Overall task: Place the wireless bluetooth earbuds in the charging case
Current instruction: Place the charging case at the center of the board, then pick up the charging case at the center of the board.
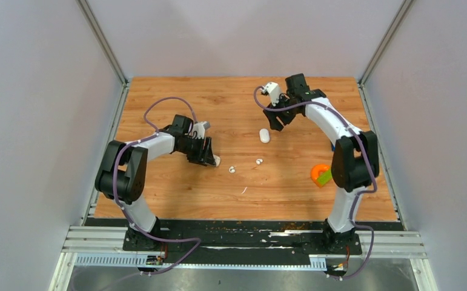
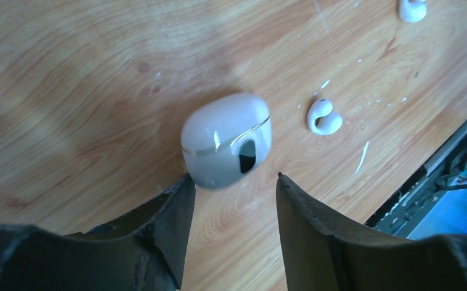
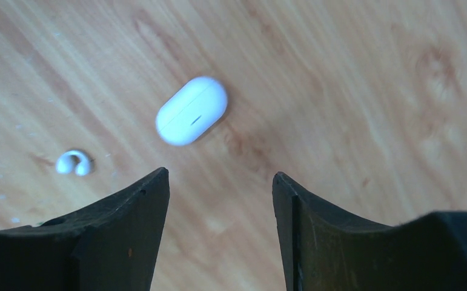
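A rounded white charging case (image 2: 226, 140) with a silver seam lies closed on the wood, just ahead of my left gripper (image 2: 234, 176). That gripper is open, its left fingertip (image 2: 185, 185) against the case's edge, and it holds nothing. In the top view this case (image 1: 217, 160) shows beside the left gripper (image 1: 211, 159). Two white earbuds (image 1: 231, 170) (image 1: 259, 161) lie loose right of it; they also show as earbuds (image 2: 323, 117) (image 2: 412, 9) in the left wrist view. My right gripper (image 3: 220, 173) hangs open and empty above the table.
A second smooth white oval pod (image 3: 191, 111) (image 1: 264, 136) with a small slit lies under the right gripper (image 1: 277, 123), an earbud (image 3: 73, 162) to its left. A thin white sliver (image 1: 243, 190) and an orange-and-green object (image 1: 321, 175) lie nearer the front.
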`<action>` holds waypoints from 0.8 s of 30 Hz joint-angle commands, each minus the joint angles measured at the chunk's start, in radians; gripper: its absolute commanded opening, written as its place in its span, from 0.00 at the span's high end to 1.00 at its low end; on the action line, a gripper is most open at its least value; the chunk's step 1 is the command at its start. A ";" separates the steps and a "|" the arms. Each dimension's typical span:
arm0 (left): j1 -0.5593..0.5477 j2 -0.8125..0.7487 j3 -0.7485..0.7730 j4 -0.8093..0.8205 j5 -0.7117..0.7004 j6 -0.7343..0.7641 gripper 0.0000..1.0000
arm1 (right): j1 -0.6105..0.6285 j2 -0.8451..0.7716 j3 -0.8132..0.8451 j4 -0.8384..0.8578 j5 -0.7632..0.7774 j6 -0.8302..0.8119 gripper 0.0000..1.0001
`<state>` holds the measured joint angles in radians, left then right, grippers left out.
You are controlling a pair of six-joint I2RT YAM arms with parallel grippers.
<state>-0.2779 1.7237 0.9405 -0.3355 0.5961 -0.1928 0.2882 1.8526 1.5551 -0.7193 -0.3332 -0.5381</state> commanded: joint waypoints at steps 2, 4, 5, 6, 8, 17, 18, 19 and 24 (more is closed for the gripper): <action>0.017 -0.105 0.035 -0.187 -0.097 0.124 0.34 | -0.009 0.177 0.221 -0.121 -0.056 -0.374 0.37; 0.024 -0.133 0.058 -0.291 -0.093 0.171 0.20 | -0.010 0.216 0.248 -0.122 -0.043 -0.448 0.37; 0.028 -0.151 0.071 -0.322 -0.088 0.189 0.03 | -0.011 0.233 0.253 -0.122 -0.035 -0.484 0.36; 0.029 -0.175 0.074 -0.343 -0.088 0.227 0.01 | -0.011 0.248 0.256 -0.121 -0.030 -0.519 0.36; 0.029 -0.237 0.072 -0.359 -0.056 0.280 0.00 | -0.009 0.276 0.251 -0.132 -0.027 -0.596 0.36; 0.029 -0.496 0.086 -0.313 -0.208 0.315 0.00 | 0.070 0.317 0.195 -0.118 -0.052 -0.738 0.35; 0.029 -0.510 0.093 -0.313 -0.224 0.333 0.00 | 0.078 0.327 0.210 -0.117 -0.058 -0.731 0.35; 0.029 -0.526 0.097 -0.307 -0.232 0.343 0.00 | 0.086 0.336 0.224 -0.119 -0.063 -0.726 0.35; 0.031 -0.554 0.098 -0.272 -0.186 0.320 0.00 | 0.103 0.391 0.293 -0.134 -0.072 -0.720 0.35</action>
<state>-0.2520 1.1927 1.0088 -0.6369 0.3996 0.1123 0.3798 2.2105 1.7805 -0.8448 -0.3580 -1.2270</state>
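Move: The charging case stands right at the left hand's fingertips, about 2 cm to its right, 1 cm ahead and 1 cm below; the near earbud lies some 7 cm right and 3 cm back. From the right hand the white oval case lies about 3 cm ahead, 4 cm left and 11 cm below, with the far earbud roughly 10 cm back and 2 cm left of the oval case. Left opens, rising 14 cm from the charging case; right sinks 9 cm, twisting counter-clockwise, towards the white oval case. ##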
